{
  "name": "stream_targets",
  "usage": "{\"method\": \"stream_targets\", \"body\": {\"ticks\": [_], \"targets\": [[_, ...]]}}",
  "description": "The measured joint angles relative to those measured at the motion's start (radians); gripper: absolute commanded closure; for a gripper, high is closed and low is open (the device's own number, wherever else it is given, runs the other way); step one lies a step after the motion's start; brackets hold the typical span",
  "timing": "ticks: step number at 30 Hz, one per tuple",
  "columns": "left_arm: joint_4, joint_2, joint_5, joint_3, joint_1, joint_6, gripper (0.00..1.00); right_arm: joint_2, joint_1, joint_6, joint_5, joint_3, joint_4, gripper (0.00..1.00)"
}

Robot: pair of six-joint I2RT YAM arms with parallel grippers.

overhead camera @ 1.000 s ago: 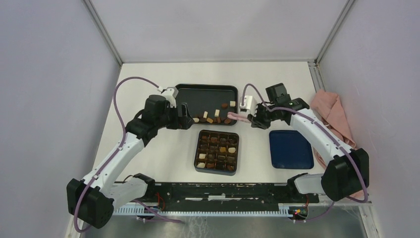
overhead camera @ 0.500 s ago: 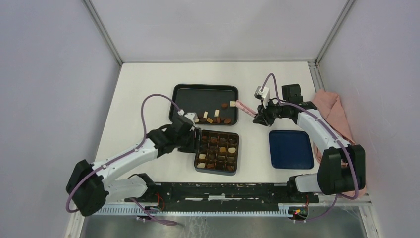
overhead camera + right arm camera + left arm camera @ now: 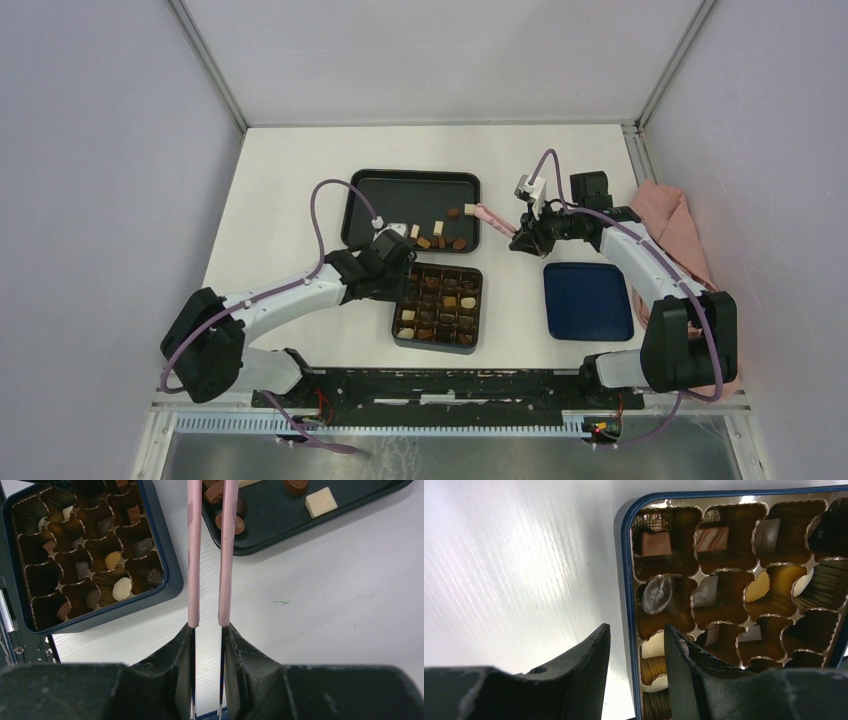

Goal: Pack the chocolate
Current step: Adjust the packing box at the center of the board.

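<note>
Loose chocolate pieces [image 3: 436,240] lie in the black tray [image 3: 400,195]; they also show in the right wrist view [image 3: 320,502]. More chocolate [image 3: 656,543] sits in cups of the dark blue box [image 3: 438,340]. My left gripper [image 3: 400,281] is open, and its fingers straddle the box's left rim [image 3: 626,580], one outside on the table, one inside over the cups. My right gripper [image 3: 521,241] is shut on the pink tweezers [image 3: 194,555], held over the table to the right of the box and the tray. The tweezer arms stand apart; their tips are out of the wrist view.
The box's blue lid [image 3: 588,301] lies on the table to the right of the box. A pink cloth [image 3: 672,225] is bunched at the right wall. The walls of the enclosure stand close on three sides.
My left gripper moved from the tray's lower left down to the box's left rim. My right gripper shifted only slightly with the tweezers, then held still.
</note>
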Motion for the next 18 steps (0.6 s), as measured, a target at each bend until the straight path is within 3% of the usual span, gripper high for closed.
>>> {"method": "stream_targets", "body": {"ticks": [7, 15, 18], "targets": [[0.019, 0.036, -0.016, 0.007, 0.000, 0.000, 0.57, 0.002, 0.000, 0.000, -0.001, 0.000, 0.000, 0.71], [0.035, 0.085, -0.028, 0.014, 0.000, 0.001, 0.79, 0.004, 0.000, -0.008, -0.003, 0.000, 0.000, 0.71], [0.044, 0.085, -0.032, 0.014, 0.000, 0.001, 0.92, 0.004, 0.000, -0.011, -0.010, 0.000, -0.001, 0.71]]}}
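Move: The packing box's left wall runs just under the left fingers, which straddle it, one over the table and one over the wells; the box's middle is about 6 cm to the right, 3 cm back and 3 cm lower. The black chocolate tray is centred some 14 cm ahead and 2 cm right of the left hand. From the waiting right hand, still holding the pink tweezers, the box's middle lies about 17 cm left, 12 cm back and 10 cm below. The left fingertips come to pinch the packing box's left wall, a little beyond the middle of that side, one finger outside and the other inside the rim. To get there the left hand sinks about 1.5 cm and eases some 1 cm forward along the wall, its attitude almost unchanged, while the fingers go from half open to nearly shut. ##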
